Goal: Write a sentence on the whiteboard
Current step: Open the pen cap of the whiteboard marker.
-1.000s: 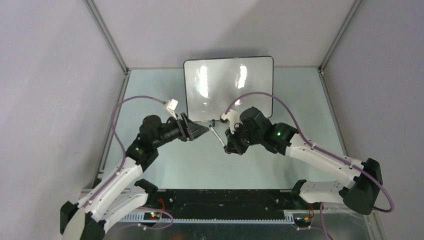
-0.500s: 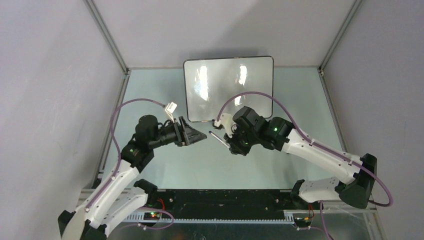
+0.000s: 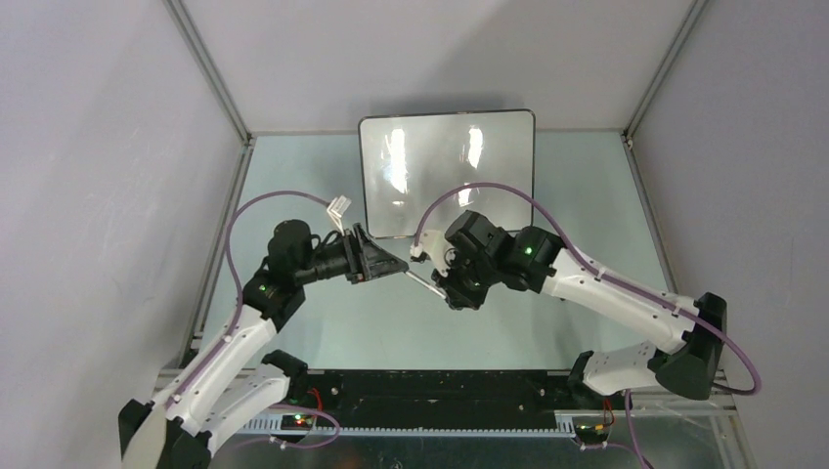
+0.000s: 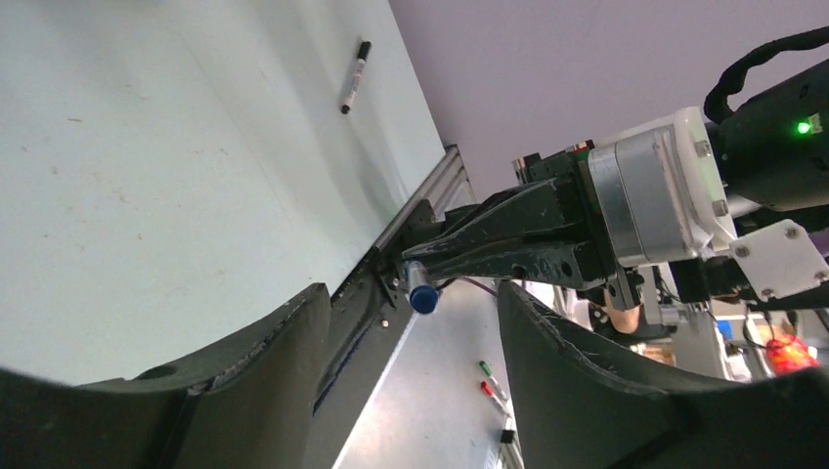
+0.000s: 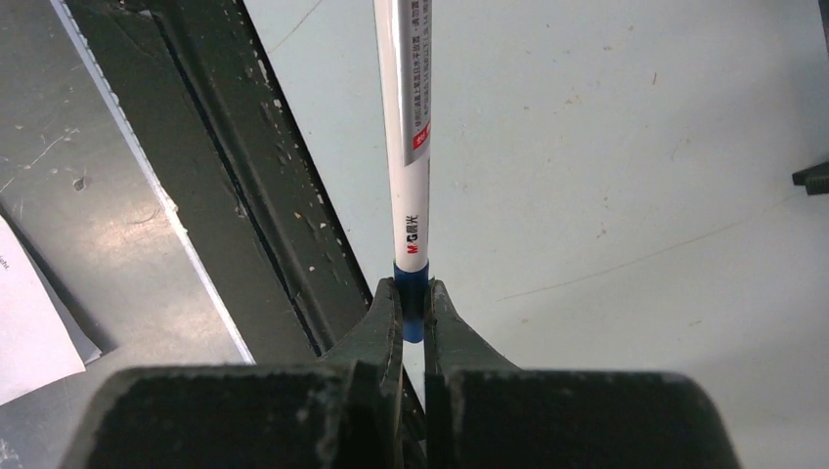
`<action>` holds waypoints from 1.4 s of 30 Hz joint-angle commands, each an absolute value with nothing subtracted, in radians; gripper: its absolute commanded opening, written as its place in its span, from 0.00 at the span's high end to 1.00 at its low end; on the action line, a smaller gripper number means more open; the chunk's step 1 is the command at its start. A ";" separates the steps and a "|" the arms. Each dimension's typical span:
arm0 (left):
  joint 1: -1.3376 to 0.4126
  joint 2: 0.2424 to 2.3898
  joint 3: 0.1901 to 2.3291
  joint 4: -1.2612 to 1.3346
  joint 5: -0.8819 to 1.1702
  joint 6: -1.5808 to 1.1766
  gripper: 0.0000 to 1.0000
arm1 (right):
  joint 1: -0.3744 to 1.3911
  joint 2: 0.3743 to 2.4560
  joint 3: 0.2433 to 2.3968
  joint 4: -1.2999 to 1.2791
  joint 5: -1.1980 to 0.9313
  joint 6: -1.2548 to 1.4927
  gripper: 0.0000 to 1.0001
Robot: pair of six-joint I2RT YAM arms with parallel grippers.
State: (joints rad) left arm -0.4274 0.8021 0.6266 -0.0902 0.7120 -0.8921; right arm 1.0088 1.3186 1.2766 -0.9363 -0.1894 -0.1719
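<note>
The whiteboard stands at the back centre, its face showing only glare; no sentence is in view on it. My right gripper is shut on the blue end of a white marker. The marker's other end, a blue cap, points at my left gripper. That gripper is open, and the cap sits in the gap just ahead of its fingers without touching them. Both grippers hover over the table in front of the board.
A black-capped marker lies on the pale green table. A green marker and a red marker lie beyond the black base rail. White paper lies off the table's edge. Frame posts stand at the back corners.
The right arm has moved slightly nearer with the marker, keeping its free end near the left gripper's tips. The left gripper has shifted slightly nearer and stays open.
</note>
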 commanded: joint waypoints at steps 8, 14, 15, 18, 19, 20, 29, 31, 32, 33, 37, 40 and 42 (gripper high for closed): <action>-0.454 0.868 0.589 0.092 0.870 -0.973 0.43 | 1.057 1.439 1.457 -1.031 -0.223 -0.269 1.00; -0.476 0.878 0.593 0.069 0.874 -0.950 0.47 | 1.065 1.492 1.509 -1.081 -0.190 -0.282 1.00; -0.482 0.881 0.592 0.065 0.873 -0.943 0.48 | 1.065 1.498 1.520 -1.091 -0.187 -0.285 1.00; -0.492 0.880 0.593 0.043 0.874 -0.924 0.49 | 1.067 1.521 1.547 -1.116 -0.177 -0.292 1.00; -0.497 0.882 0.593 0.037 0.872 -0.915 0.50 | 1.068 1.524 1.552 -1.119 -0.178 -0.295 1.00; -0.500 0.884 0.593 0.026 0.873 -0.909 0.50 | 1.069 1.529 1.562 -1.126 -0.175 -0.297 1.00; -0.541 0.913 0.605 -0.042 0.866 -0.851 0.55 | 1.078 1.573 1.613 -1.163 -0.153 -0.326 1.00; -0.547 0.917 0.611 -0.052 0.866 -0.840 0.58 | 1.081 1.584 1.622 -1.169 -0.149 -0.331 1.00; -0.548 0.921 0.613 -0.055 0.868 -0.839 0.58 | 1.082 1.587 1.626 -1.173 -0.150 -0.334 1.00; -0.549 0.922 0.613 -0.057 0.869 -0.838 0.58 | 1.085 1.592 1.627 -1.174 -0.150 -0.336 1.00; -0.551 0.935 0.619 -0.049 0.875 -0.838 0.59 | 1.097 1.603 1.629 -1.176 -0.143 -0.344 1.00; -0.553 0.945 0.626 -0.046 0.884 -0.836 0.66 | 1.101 1.608 1.629 -1.177 -0.141 -0.347 1.00; -0.558 0.950 0.628 -0.045 0.885 -0.834 0.73 | 1.101 1.609 1.630 -1.177 -0.133 -0.346 1.00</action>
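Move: The marker's white body lies just off the left fingertips, its middle about 6 cm right, 3 cm back and 3 cm below the left hand; its blue cap is some 11 cm right, 5 cm back and 5 cm below. The right fingers already grip that cap, the body's middle being 5 cm left, 2 cm ahead and 2 cm above them. The whiteboard's middle stands roughly 22 cm ahead and 9 cm right of the left hand, about 10 cm lower. Fingers already shut on the blue cap, the right hand keeps its pinch and brings the marker about 3 cm left, turning some 10 degrees counter-clockwise and rolling its left side down. The left hand meets it, going back, down and right by about 6 cm in all, turning clockwise; its open fingers slide around the white body and close to about half their gap, with no grip to be seen yet. ##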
